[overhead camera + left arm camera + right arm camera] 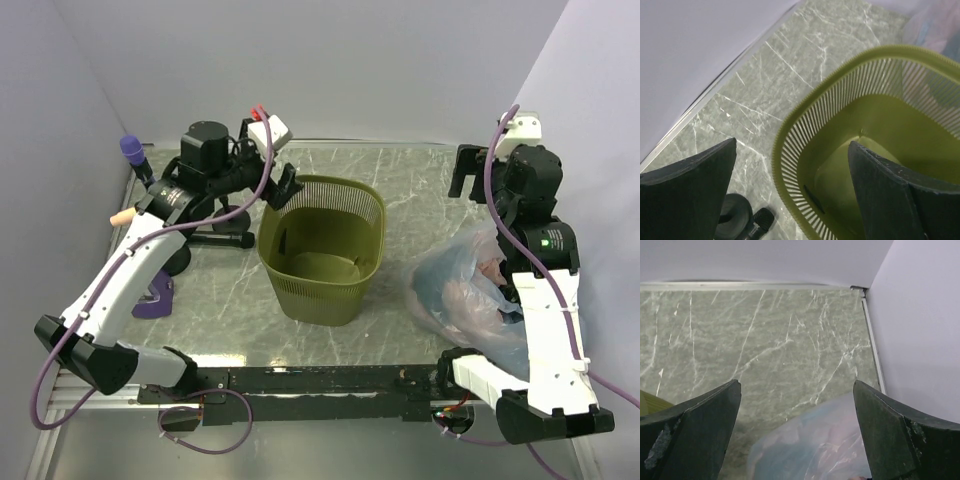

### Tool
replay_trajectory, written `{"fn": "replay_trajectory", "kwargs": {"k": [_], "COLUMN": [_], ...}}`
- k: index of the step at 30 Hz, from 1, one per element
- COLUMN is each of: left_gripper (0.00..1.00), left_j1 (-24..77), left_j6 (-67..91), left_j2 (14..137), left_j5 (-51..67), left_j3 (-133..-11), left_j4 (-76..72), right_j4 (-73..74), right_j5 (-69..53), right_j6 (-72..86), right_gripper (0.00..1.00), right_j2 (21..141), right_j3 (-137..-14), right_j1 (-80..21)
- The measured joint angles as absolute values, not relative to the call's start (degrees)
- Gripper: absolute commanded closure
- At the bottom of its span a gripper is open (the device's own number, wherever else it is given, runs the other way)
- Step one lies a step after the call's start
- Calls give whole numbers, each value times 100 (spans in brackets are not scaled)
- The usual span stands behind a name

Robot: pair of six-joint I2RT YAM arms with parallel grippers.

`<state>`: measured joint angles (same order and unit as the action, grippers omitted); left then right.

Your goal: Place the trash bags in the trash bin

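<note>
The olive-green slatted trash bin (300, 290) stands upright at mid table; its inside shows only bare green plastic. No dark grey-black trash bag shows in any view. My left gripper (285, 185) is open and empty, hovering over the bin's back left rim; in the left wrist view my gripper (792, 145) straddles the bin's rim (840, 75). My right gripper (465, 172) is open and empty at the back right, above the table. In the right wrist view it (796, 384) hangs over marble, and a sliver of the bin (647, 400) shows at left.
A clear bluish bag (465, 290) with pinkish and blue contents lies right of the bin beside the right arm; it also shows in the right wrist view (815, 445). A black microphone (760, 220) on a round base (735, 212) lies left of the bin. A purple object (155, 298) sits at left. Walls close the back and sides.
</note>
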<state>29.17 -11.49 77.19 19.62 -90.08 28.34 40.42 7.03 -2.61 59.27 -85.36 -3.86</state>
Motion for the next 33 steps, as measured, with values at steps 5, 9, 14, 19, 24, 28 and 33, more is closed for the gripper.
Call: {"fn": "replay_trajectory", "kwargs": {"k": [5, 9, 14, 19, 24, 28, 33], "left_gripper": [3, 3, 3, 3, 3, 2, 5], "left_j1": [3079, 3118, 3120, 3120, 3116, 3107, 2967], "left_j6": [-1431, -1533, -1227, -635, 108, 582, 1007], "left_j2": [7599, 7483, 7317, 7301, 7314, 7277, 7299], "left_j5": [1813, 1653, 1358, 934, 617, 613, 821], "left_j3": [-8801, -8733, -8663, -8663, -8635, -8451, -8073], "left_j4": [2987, 3155, 3253, 3594, 3905, 3953, 4064], "right_j4": [4204, 4399, 4574, 4604, 4644, 4727, 4720], "right_j5": [91, -1122, -1870, -2025, -1994, -1959, -1949], "right_j6": [-582, -1072, -1232, -1253, -1199, -1094, -816], "right_gripper": [0, 1, 0, 0, 1, 1, 2], "right_j2": [5789, 5642, 5699, 6128, 6740, 6866, 6860], "right_j3": [-8313, -8267, -8307, -8517, -8578, -8578, -8556], "right_j1": [-386, -405, -886, -1581, -2005, -2259, -2421]}}
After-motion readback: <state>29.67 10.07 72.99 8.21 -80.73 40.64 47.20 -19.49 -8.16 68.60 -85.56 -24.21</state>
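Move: The green trash bin is what both hands are after: its middle lies about 9 cm right of the left hand, 8 cm back and some 24 cm below, and from the right hand about 28 cm left, 7 cm back and 26 cm down. The trash bags lie roughly 13 cm back of the right hand, 6 cm to its right and 32 cm below. From the left hand, a black microphone lies 13 cm left, level with it, with a round black stand 11 cm left and 3 cm ahead, both near the table. The bin is closed in on from both sides by open, empty grippers. The right hand sweeps some 18 cm left to the bin's right rim while sinking and easing back a little, its fingers swinging about 45 degrees counter-clockwise. The left sinks about 9 cm towards the left rim, shifting slightly left and back, tipping down and turning counter-clockwise. ##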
